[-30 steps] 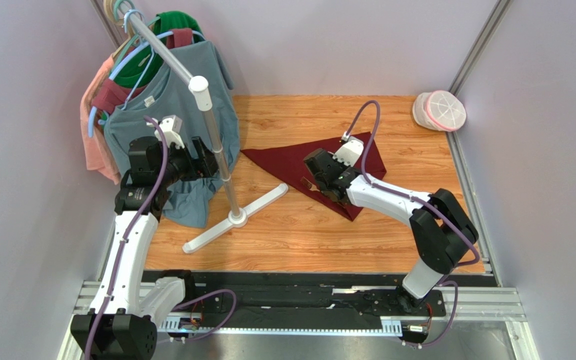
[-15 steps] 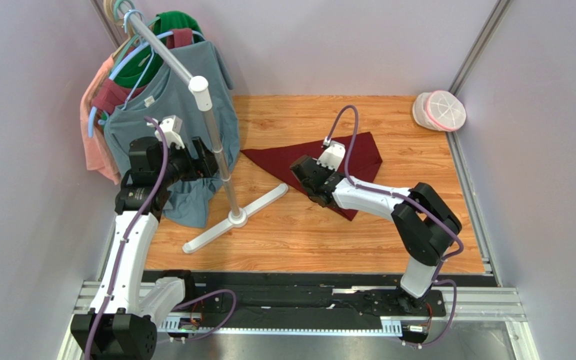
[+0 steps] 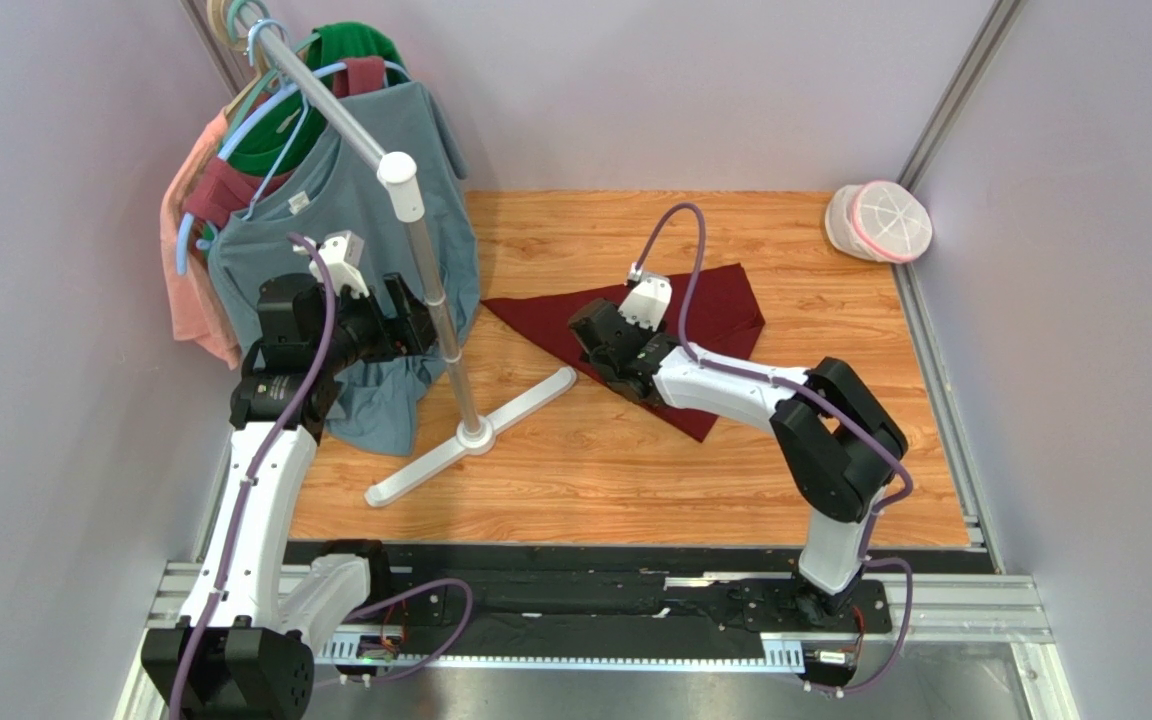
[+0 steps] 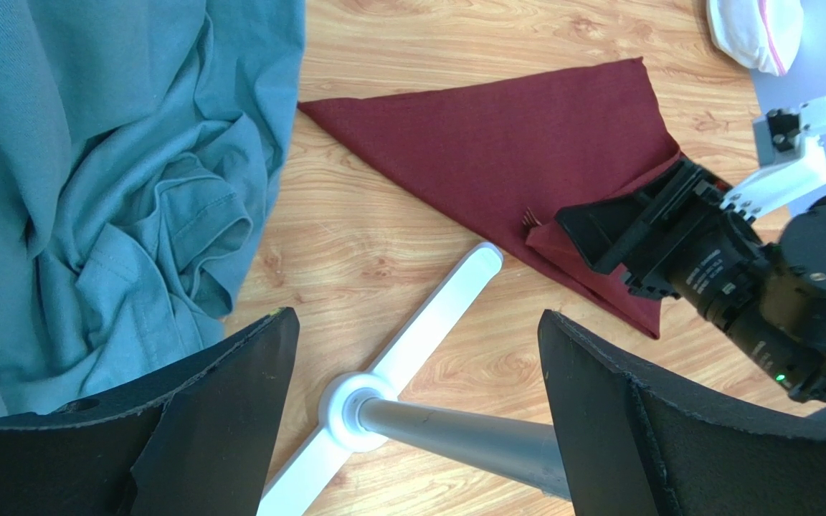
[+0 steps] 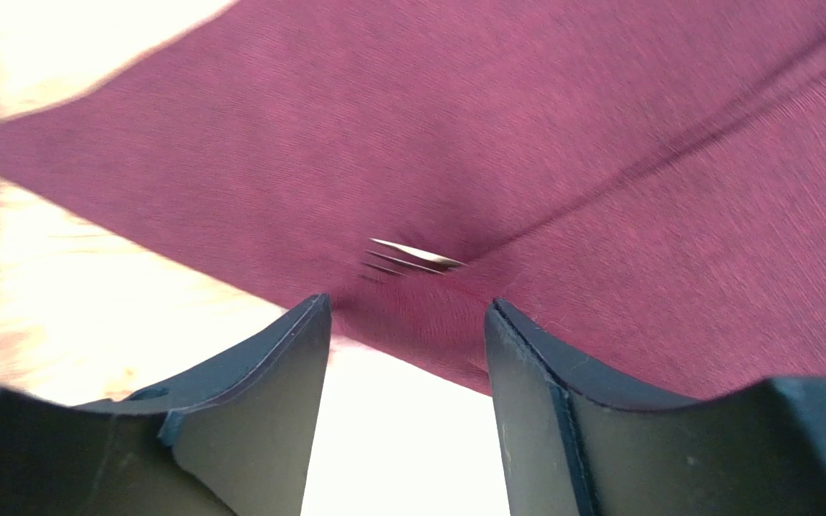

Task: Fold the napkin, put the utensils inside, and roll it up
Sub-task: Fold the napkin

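Observation:
The dark red napkin (image 3: 545, 321) lies folded into a triangle on the wooden table, with its near corner turned over as a flap (image 4: 590, 269). Only the fork's tines (image 5: 412, 256) peek out from under that flap, also visible as the fork (image 4: 529, 218) in the left wrist view; the handle is hidden in the cloth. My right gripper (image 3: 597, 339) hangs low over the napkin's near-left edge, jaws open (image 5: 407, 306) with nothing between them. My left gripper (image 3: 417, 323) is open (image 4: 417, 317) beside the rack pole, left of the napkin, empty.
A white T-shaped rack base (image 3: 470, 435) with a grey pole (image 3: 440, 308) stands left of the napkin. Shirts on hangers (image 3: 312, 195) drape down at the far left. A white lidded container (image 3: 880, 222) sits at the far right corner.
My right gripper has slid leftward over the napkin and its jaws have gone from shut to open. The left arm has not moved.

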Tool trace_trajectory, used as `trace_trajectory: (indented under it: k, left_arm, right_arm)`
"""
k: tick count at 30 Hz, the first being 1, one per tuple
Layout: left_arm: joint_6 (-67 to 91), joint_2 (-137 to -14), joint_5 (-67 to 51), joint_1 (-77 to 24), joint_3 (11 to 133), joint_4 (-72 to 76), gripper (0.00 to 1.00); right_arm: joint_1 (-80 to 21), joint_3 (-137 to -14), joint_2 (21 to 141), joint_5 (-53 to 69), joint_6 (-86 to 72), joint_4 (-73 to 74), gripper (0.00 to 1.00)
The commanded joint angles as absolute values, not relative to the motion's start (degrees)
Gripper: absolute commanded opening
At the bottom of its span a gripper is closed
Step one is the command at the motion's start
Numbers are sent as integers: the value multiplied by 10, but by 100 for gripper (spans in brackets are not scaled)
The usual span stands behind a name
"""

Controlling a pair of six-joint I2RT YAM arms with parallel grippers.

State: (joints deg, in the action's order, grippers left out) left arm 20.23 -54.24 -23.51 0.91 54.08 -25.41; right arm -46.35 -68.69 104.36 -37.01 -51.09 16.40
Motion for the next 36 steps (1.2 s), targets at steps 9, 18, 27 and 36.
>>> trace_trajectory:
  k: [9,18,27,36]
  left_arm:
    - [207,-543,-247,11,539,-231,91]
    - [213,-545,-232,10,529,-225,89]
    - [204,-554,-220,10,532,-235,89]
    - [201,-562,-214,9,534,-238,89]
  right_arm:
    - [-374,-601,839,-241,-416,156,84]
    - [-359,-517,834,32,-210,65,80]
    - [-395,-628,945,-25,-45,89,88]
    - [-401,-685,1020,-53,16,112,86]
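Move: The napkin's flap, folded over the fork, has its left end about 2 cm to the right hand's left, level with it and some 2 cm below. The showing fork tines lie about 2 cm ahead and 1 cm left, and the white rack foot's end roughly 1 cm back and 6 cm left. The napkin's far left corner is some 9 cm ahead and 16 cm left. From the left hand, the flap's end is about 5 cm ahead, 23 cm right and 21 cm below. Off the flap over the fork, the right hand rises about 9 cm while swinging right, then drops back and down and comes in low, forward and left, to the flap's left end, close to where it began. On the way it turns some 50 degrees counter-clockwise and its half-open fingers spread wide, ending one above the wood and one above the flap. ##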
